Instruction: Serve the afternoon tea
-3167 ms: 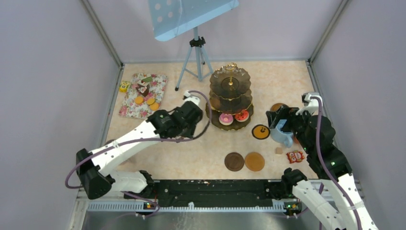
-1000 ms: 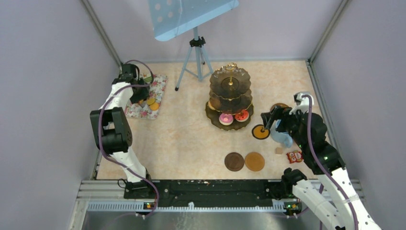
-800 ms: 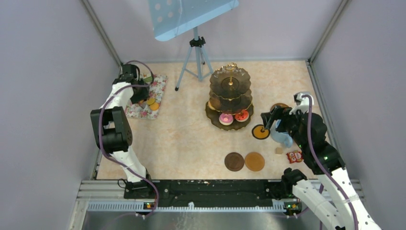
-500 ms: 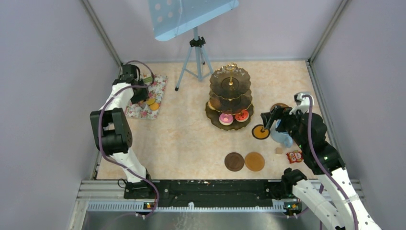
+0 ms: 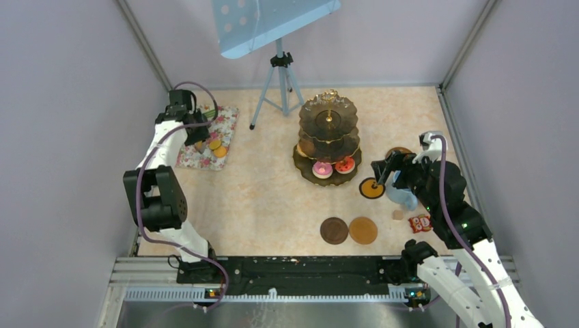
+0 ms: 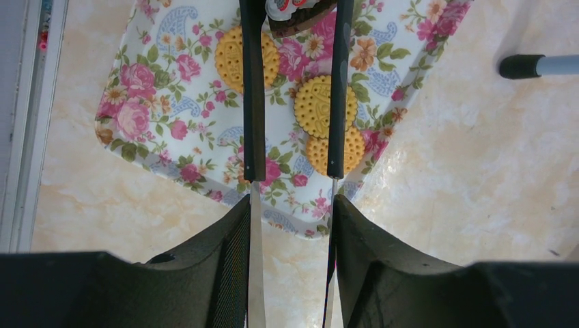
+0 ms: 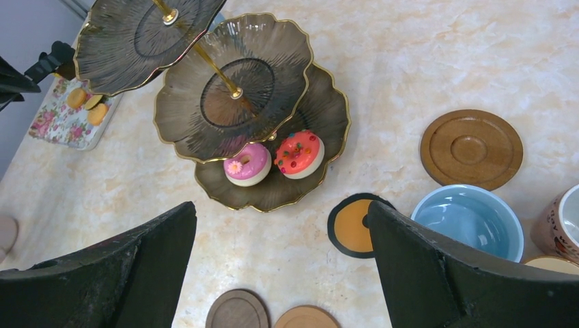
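My left gripper is shut on the black tongs and hovers over the floral mat at the far left. The tong arms straddle orange tarts, and a brown cake lies between their tips. At the centre stands the dark three-tier stand, with a pink cake and a red cake on its bottom tier. My right gripper is open and empty above the table, beside the light blue mug.
Brown coasters lie near the front, another sits behind the blue mug, and a black-rimmed orange one lies by the stand. An orange-brown mug, a snack packet, a small cube and a tripod are nearby.
The left arm swung from beside the stand to the floral mat, and in the last second its jaws narrowed on the tongs. The right gripper drew slightly left of the blue mug, then held still.
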Robot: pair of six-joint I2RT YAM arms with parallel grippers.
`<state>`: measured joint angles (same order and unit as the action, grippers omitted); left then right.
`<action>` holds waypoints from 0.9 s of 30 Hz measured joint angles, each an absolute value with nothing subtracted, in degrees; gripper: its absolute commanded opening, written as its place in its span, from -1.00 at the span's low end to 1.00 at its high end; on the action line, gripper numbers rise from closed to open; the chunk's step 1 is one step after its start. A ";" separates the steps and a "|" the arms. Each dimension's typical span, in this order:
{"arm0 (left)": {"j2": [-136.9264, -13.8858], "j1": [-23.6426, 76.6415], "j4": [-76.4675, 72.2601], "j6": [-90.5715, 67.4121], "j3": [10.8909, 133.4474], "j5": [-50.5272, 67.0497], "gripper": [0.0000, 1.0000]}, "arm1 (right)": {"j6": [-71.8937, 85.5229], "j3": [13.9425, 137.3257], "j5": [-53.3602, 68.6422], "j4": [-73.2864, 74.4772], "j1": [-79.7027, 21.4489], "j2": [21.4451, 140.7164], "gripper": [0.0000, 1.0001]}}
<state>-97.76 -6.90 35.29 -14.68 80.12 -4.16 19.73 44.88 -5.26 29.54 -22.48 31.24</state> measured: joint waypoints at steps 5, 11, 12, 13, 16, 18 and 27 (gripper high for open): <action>-93.45 -3.97 40.01 -13.17 80.12 -5.74 -0.29 | 19.66 44.88 -5.30 29.63 -22.48 31.24 0.88; -81.49 10.83 46.76 -11.73 78.98 -6.33 -0.30 | 19.11 45.08 -5.76 29.87 -22.48 31.22 0.88; -79.18 12.36 47.70 -11.70 78.52 -5.41 -0.31 | 19.05 45.12 -5.85 29.87 -22.48 31.22 0.88; -76.82 13.58 48.51 -11.73 77.97 -4.54 -0.30 | 18.92 45.15 -5.96 29.91 -22.48 31.20 0.87; -69.60 17.23 50.13 -11.99 76.71 -0.93 -0.31 | 18.39 45.45 -6.11 30.28 -22.48 31.14 0.88; -66.04 20.34 50.04 -12.29 76.60 2.22 -0.31 | 18.02 45.93 -6.20 30.37 -22.48 31.07 0.87; -69.12 29.95 47.88 -12.93 76.64 9.23 -0.31 | 17.61 47.37 -6.48 30.06 -22.48 30.24 0.87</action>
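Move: The three-tier stand I'm taking the chocolate cake to lies about 43 cm to the right of my left hand and 2 cm back, its middle roughly level with the hand. On its bottom plate the pink donut sits some 40 cm right and 6 cm back, 11 cm lower. Nearer by are the biscuits, 5 cm ahead, 2 cm right and 12 cm below. From my right hand the stand is about 17 cm ahead, 14 cm left and 11 cm down. Still pinching the cake between the tong tips, my left hand swings from the tray towards the stand: some 25 cm right, about 16 cm back and 15 cm up, then sinking a couple of centimetres at the end. The wrist turns clockwise by nearly 50 degrees and tips up slightly, bringing the tongs round to the stand; the grip on the tongs doesn't change. ##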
